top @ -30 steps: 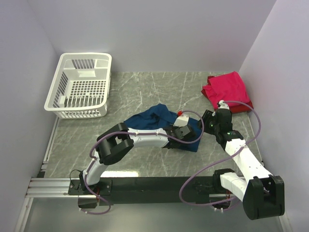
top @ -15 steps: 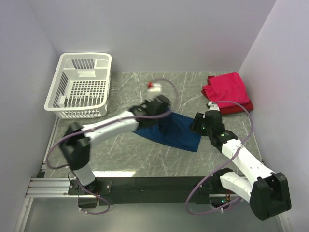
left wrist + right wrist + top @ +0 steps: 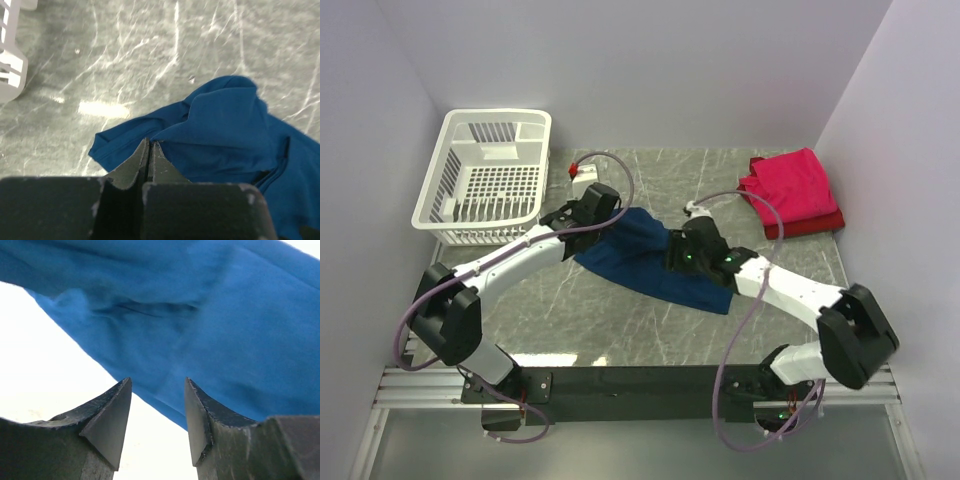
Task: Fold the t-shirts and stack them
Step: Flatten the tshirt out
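The navy blue t-shirt [image 3: 655,265] lies crumpled mid-table; its print is hidden. My left gripper [image 3: 603,212] is at its upper left part. In the left wrist view the gripper [image 3: 150,142] is shut, its tips pinching a fold of the shirt [image 3: 225,130]. My right gripper [image 3: 678,255] is over the shirt's middle. In the right wrist view it [image 3: 157,382] is open and empty, just above the shirt's edge [image 3: 225,340]. A folded pinkish-red shirt [image 3: 790,185] lies on a darker red one [image 3: 812,226] at the back right.
A white slotted basket [image 3: 480,236] stands at the back left, close to my left forearm; its corner shows in the left wrist view [image 3: 10,70]. Walls close in the table on the left, back and right.
My left gripper has swung from the shirt's right side up and to the back left, dragging the shirt leftward. My right arm has moved left from near the red pile onto the shirt.
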Motion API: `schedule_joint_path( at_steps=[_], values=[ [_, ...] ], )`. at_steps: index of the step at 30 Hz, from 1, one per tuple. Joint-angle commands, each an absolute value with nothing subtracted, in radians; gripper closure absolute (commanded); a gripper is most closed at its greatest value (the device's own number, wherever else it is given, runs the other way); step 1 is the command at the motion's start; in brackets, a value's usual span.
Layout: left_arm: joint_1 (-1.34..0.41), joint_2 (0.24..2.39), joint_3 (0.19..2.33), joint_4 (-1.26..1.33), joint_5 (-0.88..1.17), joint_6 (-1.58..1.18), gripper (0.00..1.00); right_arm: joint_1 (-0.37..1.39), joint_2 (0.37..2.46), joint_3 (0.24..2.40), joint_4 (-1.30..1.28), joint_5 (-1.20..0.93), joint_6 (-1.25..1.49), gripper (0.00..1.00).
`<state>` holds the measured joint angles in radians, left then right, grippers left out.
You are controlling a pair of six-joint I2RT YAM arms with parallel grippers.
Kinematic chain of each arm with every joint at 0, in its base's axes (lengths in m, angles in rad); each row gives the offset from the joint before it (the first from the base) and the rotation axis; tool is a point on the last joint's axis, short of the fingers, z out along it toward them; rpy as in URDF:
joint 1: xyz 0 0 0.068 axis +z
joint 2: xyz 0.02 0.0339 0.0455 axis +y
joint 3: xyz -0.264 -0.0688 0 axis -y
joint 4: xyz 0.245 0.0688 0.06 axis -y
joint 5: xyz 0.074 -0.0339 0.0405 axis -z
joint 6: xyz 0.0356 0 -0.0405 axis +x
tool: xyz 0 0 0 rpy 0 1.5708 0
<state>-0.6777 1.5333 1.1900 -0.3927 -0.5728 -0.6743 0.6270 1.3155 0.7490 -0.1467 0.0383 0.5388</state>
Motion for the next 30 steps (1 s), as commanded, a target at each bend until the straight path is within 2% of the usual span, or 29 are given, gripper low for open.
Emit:
schedule_joint_path(
  at_steps=[1, 8, 17, 20, 23, 24, 25, 30],
  values=[
    [-0.660, 1.511, 1.166, -0.371, -0.543, -0.661, 1.00, 0.678, 1.406, 0.850, -0.138, 0.101, 0.564, 0.47],
    [-0.641, 1.508, 1.144, -0.353, -0.522, -0.650, 0.99, 0.774, 1.531, 0.911, -0.245, 0.219, 0.583, 0.48],
    [-0.626, 1.490, 1.127, -0.344, -0.517, -0.638, 0.99, 0.793, 1.610, 0.884, -0.270, 0.268, 0.621, 0.49],
    [-0.621, 1.480, 1.126, -0.341, -0.514, -0.637, 0.99, 0.793, 1.637, 0.900, -0.264, 0.281, 0.615, 0.55],
    [-0.612, 1.471, 1.129, -0.337, -0.508, -0.634, 1.00, 0.788, 1.672, 0.929, -0.275, 0.302, 0.607, 0.78],
    [-0.608, 1.470, 1.131, -0.337, -0.505, -0.634, 0.99, 0.790, 1.680, 0.945, -0.290, 0.310, 0.606, 0.92],
    [-0.606, 1.467, 1.134, -0.339, -0.505, -0.629, 0.99, 0.788, 1.680, 0.949, -0.296, 0.327, 0.606, 0.98],
    [-0.554, 1.460, 1.199, -0.342, -0.485, -0.604, 0.99, 0.775, 1.579, 0.983, -0.397, 0.426, 0.582, 1.00]
  ],
)
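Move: The right hand hovers open over the blue t-shirt; the layer edge it will pinch lies about 8 cm below, roughly 2 cm left and 1 cm back, with the shirt's near right corner some 13 cm right and 9 cm back. The left hand already holds a raised flap; the shirt's left end lies about 6 cm left, 2 cm back and 15 cm below, and the white basket's middle about 30 cm left and 14 cm ahead. The right fingers come down onto the t-shirt and shut, pinching a layer edge: the hand first slips about 3 cm left, then sinks some 8 cm while drifting a little back to the right, rolling about 20 degrees, left side down. The left hand keeps its grip on the raised flap, dips 2 cm and eases partly back up while drawing it about 2.5 cm left, towards the shirt's left end. ##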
